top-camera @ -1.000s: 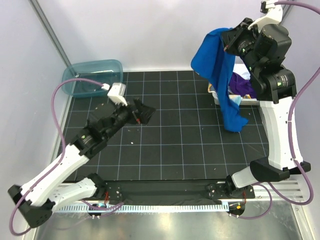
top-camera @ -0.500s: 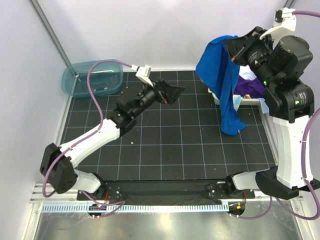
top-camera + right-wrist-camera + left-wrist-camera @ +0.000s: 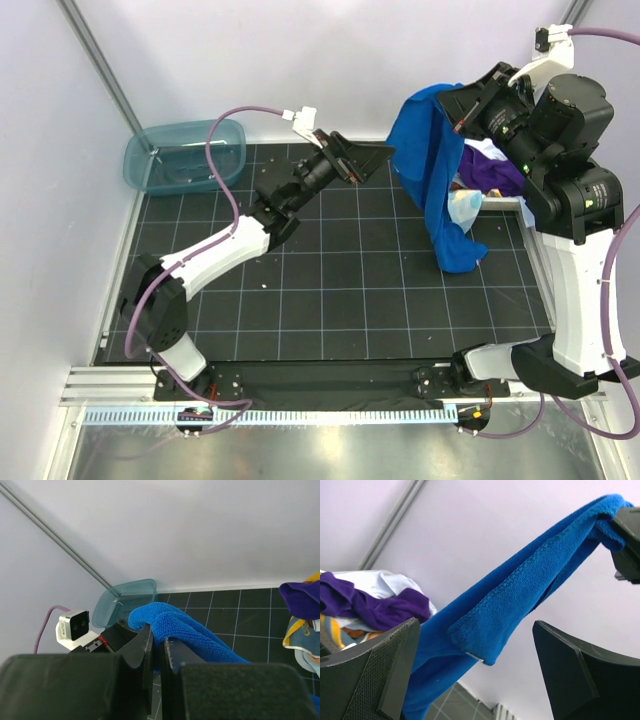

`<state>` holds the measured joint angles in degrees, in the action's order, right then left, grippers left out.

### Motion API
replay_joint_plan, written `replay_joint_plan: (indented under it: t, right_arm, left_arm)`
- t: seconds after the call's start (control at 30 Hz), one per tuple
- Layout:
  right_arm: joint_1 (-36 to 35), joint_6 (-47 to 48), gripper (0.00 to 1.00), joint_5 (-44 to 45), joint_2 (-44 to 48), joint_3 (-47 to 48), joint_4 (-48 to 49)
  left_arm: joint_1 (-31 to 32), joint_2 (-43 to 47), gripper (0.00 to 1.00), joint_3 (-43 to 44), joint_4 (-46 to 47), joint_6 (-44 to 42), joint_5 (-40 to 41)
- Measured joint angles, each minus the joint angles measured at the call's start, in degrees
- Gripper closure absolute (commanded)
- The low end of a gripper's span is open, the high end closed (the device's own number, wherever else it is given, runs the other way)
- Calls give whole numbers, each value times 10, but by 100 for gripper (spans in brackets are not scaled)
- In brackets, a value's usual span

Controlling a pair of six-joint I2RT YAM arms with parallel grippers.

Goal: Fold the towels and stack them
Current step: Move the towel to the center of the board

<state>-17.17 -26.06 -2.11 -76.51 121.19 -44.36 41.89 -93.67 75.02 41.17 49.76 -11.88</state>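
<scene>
A royal blue towel [image 3: 432, 170] hangs in the air from my right gripper [image 3: 463, 103], which is shut on its top edge. Its lower end [image 3: 460, 255] rests bunched on the black mat. In the right wrist view the towel [image 3: 200, 635] is pinched between the gripper [image 3: 156, 642] fingers. My left gripper [image 3: 378, 160] is open, raised just left of the hanging towel. In the left wrist view a folded corner of the towel [image 3: 515, 600] lies between the wide-apart fingers of the gripper [image 3: 475, 630], not touching them. Purple [image 3: 492, 170] and white [image 3: 492, 150] towels are piled at the right.
The pile sits in a white basket [image 3: 500, 203] at the back right, with light blue and orange-brown cloth [image 3: 465, 205] at its edge. A teal tub [image 3: 185, 155] stands at the back left corner. White walls close in behind and left.
My left arm has swung up and to the right, from the mat's left side to beside the hanging towel, its gripper open throughout. The right arm has shifted the towel slightly.
</scene>
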Motion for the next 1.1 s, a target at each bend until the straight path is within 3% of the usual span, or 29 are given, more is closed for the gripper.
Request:
replay_joint_plan:
  t: [0.33, 0.6, 0.93, 1.1]
  right_arm:
    - [0, 0, 99, -1, 0, 0, -8]
    - [0, 0, 99, 0, 0, 3, -10]
    - [0, 2, 99, 0, 0, 12, -12]
    - [0, 5, 99, 2, 0, 13, -14]
  left_arm:
    - [10, -28, 0, 21, 23, 28, -17]
    - [14, -29, 9, 21, 32, 38, -23]
    - [28, -30, 29, 21, 38, 39, -30]
    - [34, -34, 47, 21, 43, 43, -30]
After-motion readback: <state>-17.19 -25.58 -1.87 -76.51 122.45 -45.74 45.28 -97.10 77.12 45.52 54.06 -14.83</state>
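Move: Just off the open left fingers, the near edge of the hanging blue towel lies about 5 cm to the right, 2 cm back and roughly level. The right hand holds the towel's top some 13 cm right of the left hand, 2 cm back and 13 cm higher. The purple towel is about 16 cm ahead, 33 cm right and 30 cm below the left hand. From the right hand, the near edge lies some 8 cm left, level fore and aft, and 13 cm down. Easing to the right and then also back, about 3 cm each way, the left hand brings its pointing-right fingers in around the near edge of the blue towel, turning slightly clockwise. Halfway through, the fingers begin closing and reach a little over half open. The right hand stays in place, keeping its pinch on the towel's top. ##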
